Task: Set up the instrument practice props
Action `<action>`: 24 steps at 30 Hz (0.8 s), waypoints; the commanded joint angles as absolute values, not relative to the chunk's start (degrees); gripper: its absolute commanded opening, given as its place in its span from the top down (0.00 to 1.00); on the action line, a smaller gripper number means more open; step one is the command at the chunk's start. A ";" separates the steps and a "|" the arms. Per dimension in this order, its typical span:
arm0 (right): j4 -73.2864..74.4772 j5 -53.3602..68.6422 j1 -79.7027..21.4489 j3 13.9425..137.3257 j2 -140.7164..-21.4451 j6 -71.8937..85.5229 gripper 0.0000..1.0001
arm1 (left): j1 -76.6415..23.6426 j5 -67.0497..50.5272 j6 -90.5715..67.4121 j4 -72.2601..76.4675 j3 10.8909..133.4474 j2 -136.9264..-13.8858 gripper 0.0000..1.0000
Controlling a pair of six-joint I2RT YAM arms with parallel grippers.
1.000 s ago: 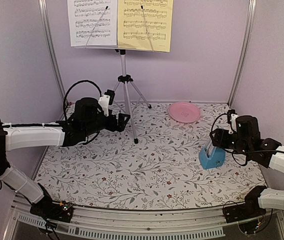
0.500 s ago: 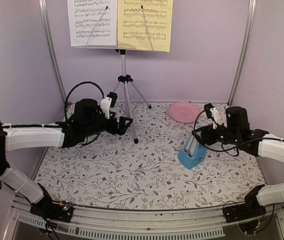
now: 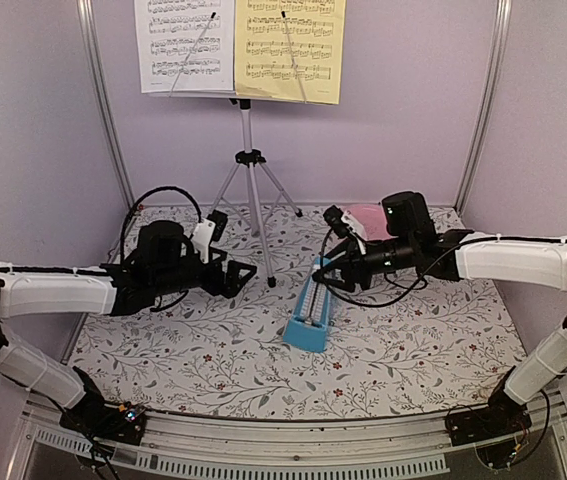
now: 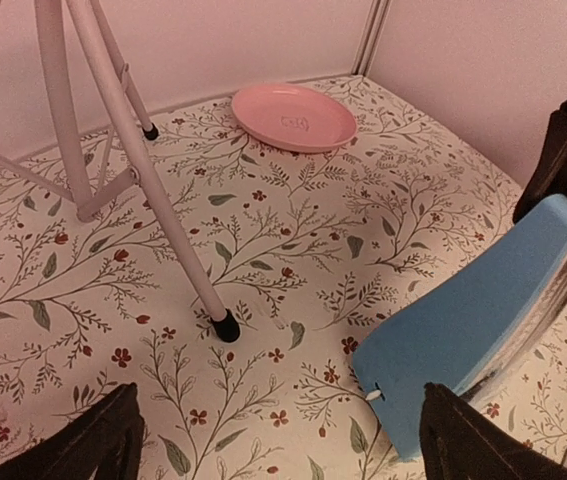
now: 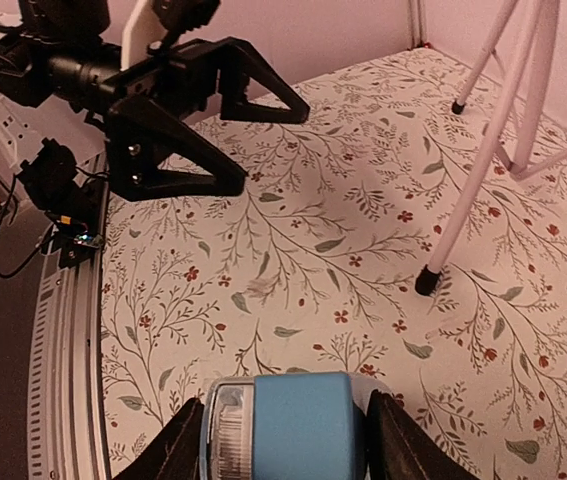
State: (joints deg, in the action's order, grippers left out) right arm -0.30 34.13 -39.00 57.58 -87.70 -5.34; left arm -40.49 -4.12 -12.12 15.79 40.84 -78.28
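The small blue metronome [image 3: 311, 314] hangs tilted over the middle of the floral mat, its top pinched in my right gripper [image 3: 324, 274]. In the right wrist view the blue body [image 5: 288, 425] fills the gap between both fingers [image 5: 177, 452]. One of its long sides faces my left gripper [image 4: 278, 455], which is open and empty just left of it. I cannot tell whether its lower edge touches the mat. The silver tripod music stand [image 3: 250, 160] stands at the back, with a white sheet [image 3: 183, 45] and a yellow sheet [image 3: 288, 50] side by side on its desk.
A pink round plate [image 3: 368, 215] lies at the back right, partly behind my right arm. One tripod leg [image 4: 163, 200] slants down to a black foot [image 3: 271, 282] between the two grippers. Purple walls and metal posts [image 3: 103, 110] close in the sides.
My right gripper has carried the metronome from the right side of the mat to the middle, tilting it. The left gripper has shifted slightly nearer and stays open.
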 commanded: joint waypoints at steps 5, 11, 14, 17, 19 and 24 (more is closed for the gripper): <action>-4.51 43.74 -41.98 64.42 -92.17 -13.18 0.46 | -41.83 -6.67 -14.47 23.75 32.72 -77.58 0.10; -0.83 43.00 -43.47 67.55 -94.74 -17.17 0.42 | -42.84 -7.28 -14.68 28.24 28.65 -78.59 0.15; 0.30 42.49 -43.45 68.55 -94.67 -17.66 0.20 | -44.15 -7.53 -14.74 29.10 27.77 -80.25 0.19; -1.42 41.51 -43.52 67.08 -92.37 -15.37 0.11 | -46.06 -7.52 -14.21 30.33 26.23 -81.78 0.26; -3.27 39.47 -43.51 65.48 -89.63 -12.69 0.09 | -46.93 -7.71 -14.83 31.77 25.14 -83.22 0.34; -5.37 32.55 -43.51 61.08 -84.80 -3.21 0.06 | -50.07 -7.83 -15.45 36.24 23.24 -86.92 0.60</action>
State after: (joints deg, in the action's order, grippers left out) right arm -2.04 38.11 -43.18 64.16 -89.86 -11.25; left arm -47.44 -7.22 -15.00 31.05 24.51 -84.38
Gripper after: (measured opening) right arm 0.929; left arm 0.460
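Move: The right hand already grips the blue metronome near its top. The metronome's middle is about 3 cm left, level fore-and-aft and 8 cm below, with its standing spot some 5 cm left, 2 back and 18 below. From the open left hand, the metronome is about 17 cm right, 3 back and 6 below; the music stand's near foot is some 18 ahead, 6 right and 16 below. The pink plate lies about 45 ahead, 15 right and 18 below the right hand. Leftward and slightly back, about 5 cm, the right hand brings the metronome's top while rising some 3 cm and turning about 15 degrees counter-clockwise; it then opens wide, lets go and rises a little more. Meanwhile the left hand sinks about 10 cm and draws back 7, nearing the metronome's base as its fingers close to about half. ##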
